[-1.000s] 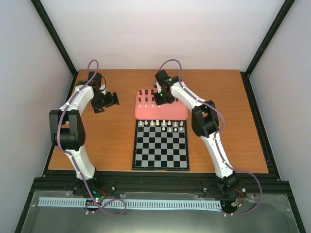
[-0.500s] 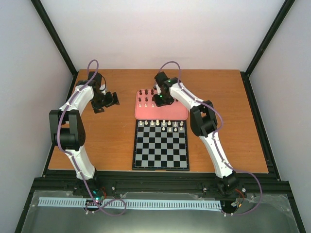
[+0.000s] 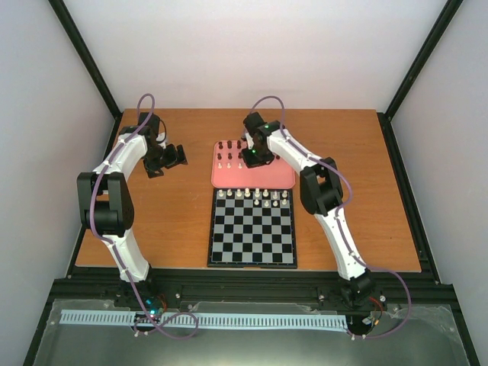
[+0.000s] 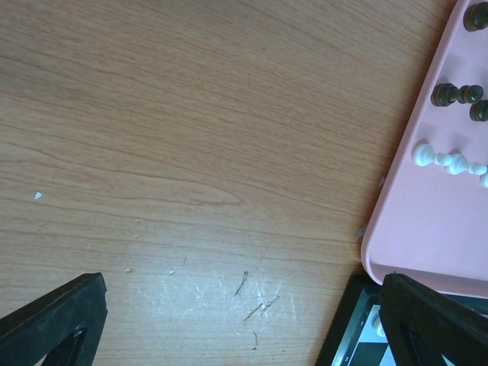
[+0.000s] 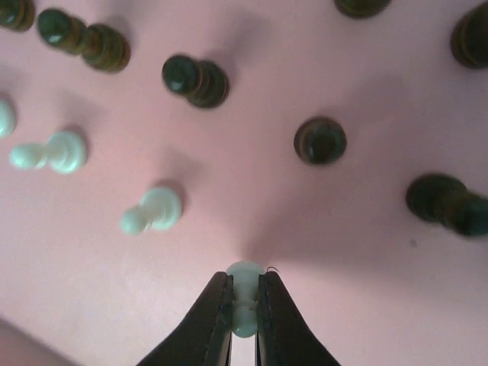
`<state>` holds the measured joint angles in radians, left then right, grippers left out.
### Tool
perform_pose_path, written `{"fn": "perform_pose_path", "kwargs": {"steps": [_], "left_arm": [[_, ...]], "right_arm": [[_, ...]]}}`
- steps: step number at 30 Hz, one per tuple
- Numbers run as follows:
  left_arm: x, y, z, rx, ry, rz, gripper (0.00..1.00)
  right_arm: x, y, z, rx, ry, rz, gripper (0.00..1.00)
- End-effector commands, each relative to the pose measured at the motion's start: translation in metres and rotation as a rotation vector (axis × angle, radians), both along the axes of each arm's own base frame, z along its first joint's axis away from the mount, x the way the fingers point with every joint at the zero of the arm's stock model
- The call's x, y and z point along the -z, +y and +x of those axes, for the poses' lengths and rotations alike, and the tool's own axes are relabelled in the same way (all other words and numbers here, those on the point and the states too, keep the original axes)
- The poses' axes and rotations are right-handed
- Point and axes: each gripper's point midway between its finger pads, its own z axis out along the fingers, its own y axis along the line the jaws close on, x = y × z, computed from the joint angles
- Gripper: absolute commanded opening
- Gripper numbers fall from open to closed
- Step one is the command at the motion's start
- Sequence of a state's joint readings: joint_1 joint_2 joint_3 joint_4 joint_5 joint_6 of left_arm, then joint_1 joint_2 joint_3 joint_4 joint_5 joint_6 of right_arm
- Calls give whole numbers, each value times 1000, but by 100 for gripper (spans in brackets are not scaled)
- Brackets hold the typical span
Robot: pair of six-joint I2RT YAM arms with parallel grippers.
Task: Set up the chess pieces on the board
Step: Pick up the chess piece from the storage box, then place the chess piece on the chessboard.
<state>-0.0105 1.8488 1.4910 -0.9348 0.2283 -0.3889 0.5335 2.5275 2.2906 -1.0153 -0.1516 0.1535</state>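
In the right wrist view my right gripper (image 5: 244, 280) is shut on a cream-white chess piece (image 5: 244, 305) standing on the pink tray (image 5: 358, 244). Other white pieces (image 5: 152, 210) and dark pieces (image 5: 320, 139) stand around it. From above, the right gripper (image 3: 249, 158) hangs over the tray (image 3: 267, 179) just behind the board (image 3: 252, 229). Several pieces (image 3: 255, 196) line the board's far rows. My left gripper (image 3: 174, 156) is open over bare table left of the tray, with nothing between its fingers (image 4: 57, 313).
The left wrist view shows the tray's edge (image 4: 404, 221) with dark pieces (image 4: 456, 94) and white pieces (image 4: 442, 160), plus a corner of the board (image 4: 354, 335). Wooden table (image 3: 351, 191) extends on both sides, with black frame rails around it.
The right gripper's jaws have closed onto the white piece on the tray. Both arms have stayed almost in place.
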Motion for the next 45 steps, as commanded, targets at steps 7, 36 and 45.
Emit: {"fn": "perform_pose_path", "kwargs": {"steps": [7,36,45], "left_arm": [[-5,-1,7,5,-20,1,100],[-7,1,1,2,-27,5,100],[-5,1,1,2,-24,7,100]], "right_arm": [[-95,7,-75,-128,-43,29,7],[-30,11,-165,-261,53,-76,8],[-22,13,-161,-263,74,-101,8]]}}
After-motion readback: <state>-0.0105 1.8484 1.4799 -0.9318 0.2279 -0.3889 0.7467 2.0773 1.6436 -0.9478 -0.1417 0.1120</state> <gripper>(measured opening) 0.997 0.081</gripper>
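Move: The white pawn already pinched by the right hand is going to the empty second-row square of the chessboard, about 17 cm back, 1 cm left and 2 cm below that hand. To the square's right, 4 cm off, stands a placed white pawn; 4 cm ahead of the square stands a tall white back-row piece. The next tray pawn waits 4 cm left of the right hand, level with it. From the left hand the square lies roughly 14 cm back, 31 cm right and 9 cm below. The white pawn, still pinched in the right fingers, is lifted out of the pink tray and carried back some 17 cm in one quick arc, peaking about 10 cm up, over the tray's near edge and the white back row. The hand then sinks 8 cm towards the empty square, turning about 15 degrees counter-clockwise, its grip kept. ##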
